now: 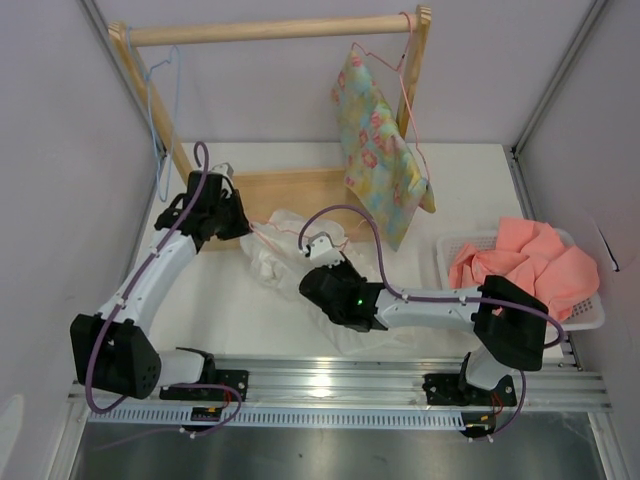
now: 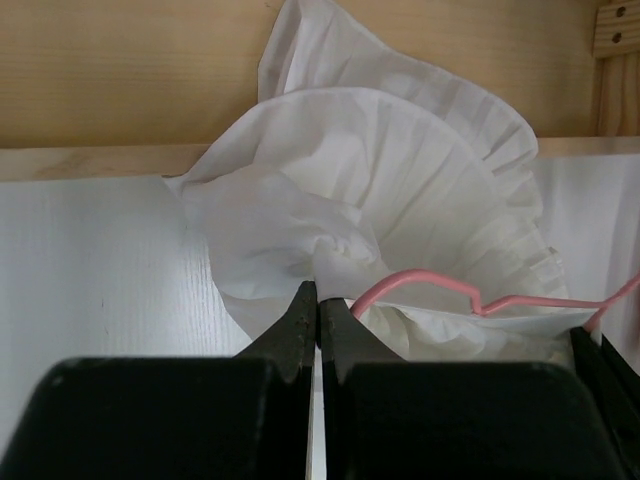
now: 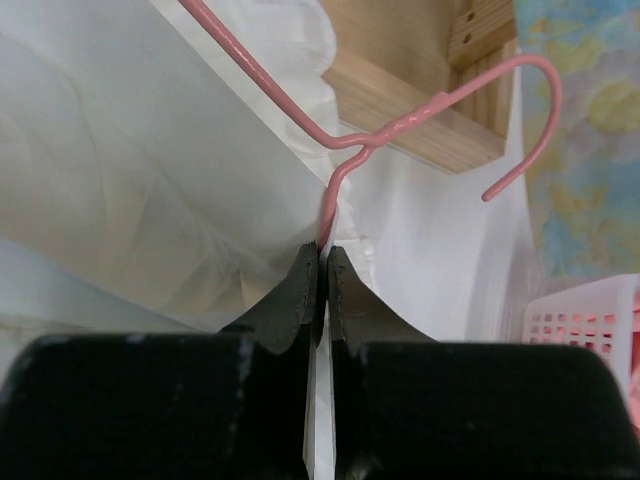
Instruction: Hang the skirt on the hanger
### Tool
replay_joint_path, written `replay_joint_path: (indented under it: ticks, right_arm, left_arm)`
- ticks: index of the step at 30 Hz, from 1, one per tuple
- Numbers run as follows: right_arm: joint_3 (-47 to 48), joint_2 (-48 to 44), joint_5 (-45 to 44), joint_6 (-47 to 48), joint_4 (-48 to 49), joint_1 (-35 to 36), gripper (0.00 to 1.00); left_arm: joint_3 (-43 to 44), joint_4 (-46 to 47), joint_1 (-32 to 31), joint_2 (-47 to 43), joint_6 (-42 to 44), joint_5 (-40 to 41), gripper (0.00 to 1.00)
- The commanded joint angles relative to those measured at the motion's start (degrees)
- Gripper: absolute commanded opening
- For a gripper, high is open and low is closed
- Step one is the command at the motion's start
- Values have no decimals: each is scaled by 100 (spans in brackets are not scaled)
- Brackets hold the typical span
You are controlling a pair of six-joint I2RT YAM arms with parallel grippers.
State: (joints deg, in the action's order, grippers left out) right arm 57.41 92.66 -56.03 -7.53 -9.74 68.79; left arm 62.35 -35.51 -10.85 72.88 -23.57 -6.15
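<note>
The white pleated skirt [image 1: 283, 256] hangs bunched over the table in front of the wooden rack's base. My left gripper [image 1: 246, 226] is at the skirt's left edge, and the left wrist view shows the gripper [image 2: 318, 292] shut on a fold of the skirt [image 2: 380, 180]. The pink wire hanger [image 2: 432, 283] lies across the fabric just right of those tips. My right gripper [image 3: 322, 248] is shut on the hanger [image 3: 345, 165] just below its twisted neck, with the hook pointing up and right. The skirt [image 3: 130, 170] drapes left of it. In the top view the right gripper [image 1: 318, 241] is at the skirt's right side.
A wooden rack [image 1: 270, 30] stands at the back, and its base board [image 1: 290, 190] is right behind the skirt. A floral garment [image 1: 380, 150] hangs from the rack's right end and a light blue hanger [image 1: 160, 100] from its left. A white basket [image 1: 590, 315] with salmon cloth [image 1: 525, 262] sits at the right.
</note>
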Motion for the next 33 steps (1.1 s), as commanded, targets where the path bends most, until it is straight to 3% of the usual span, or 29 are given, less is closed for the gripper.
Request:
replay_joint_path:
  ticks: [1,9,17,21,26,33]
  right_arm:
    - [-212,49,-917,883,393,64,0]
    - [-713,384,-2095,1367,1507,143,0]
    - [-1407,235,-2334,2421,3353,204,0]
    - [-1645,392,-2325,4254,5127,205,0]
    - [-1610,884,-2316,5699,7234,82,0]
    - [-1425,920,-2053,6579,8107,-7,0]
  left_arm:
    - [471,220,127,68,195,325,0]
    - [1191,-325,127,147,283,439,0]
    - [1578,-729,118,349,388,474,0]
    - [1824,-923,57,455,406,562,0]
    - [2045,-1186,-101,648,424,589,0]
    - [1974,-1266,-136,833,494,888,0]
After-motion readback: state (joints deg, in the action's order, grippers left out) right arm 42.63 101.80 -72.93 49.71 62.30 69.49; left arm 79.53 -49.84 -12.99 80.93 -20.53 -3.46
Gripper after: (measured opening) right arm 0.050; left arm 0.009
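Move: The white skirt and the pink hanger are already pinched in both hands. The hanger's hook sticks out some 6 cm ahead of the right hand and 4 cm to its right, about 24 cm right of the left hand and 2 cm farther out. The skirt's bulk hangs about 7 cm left of and 7 cm below the right hand. From that hand, the floral skirt is roughly 12 cm ahead, 9 cm right and 12 cm up. The pink hanger and the white skirt's waist are lifted between the two closed grippers, each keeping its pinch. The right hand first eases about 2.5 cm right, then rises some 4 cm and goes forward a little towards the floral skirt, its fingers tipping up about 25 degrees to near level and rolling right side up. The left raises its end about 3.5 cm, nearly in place. ##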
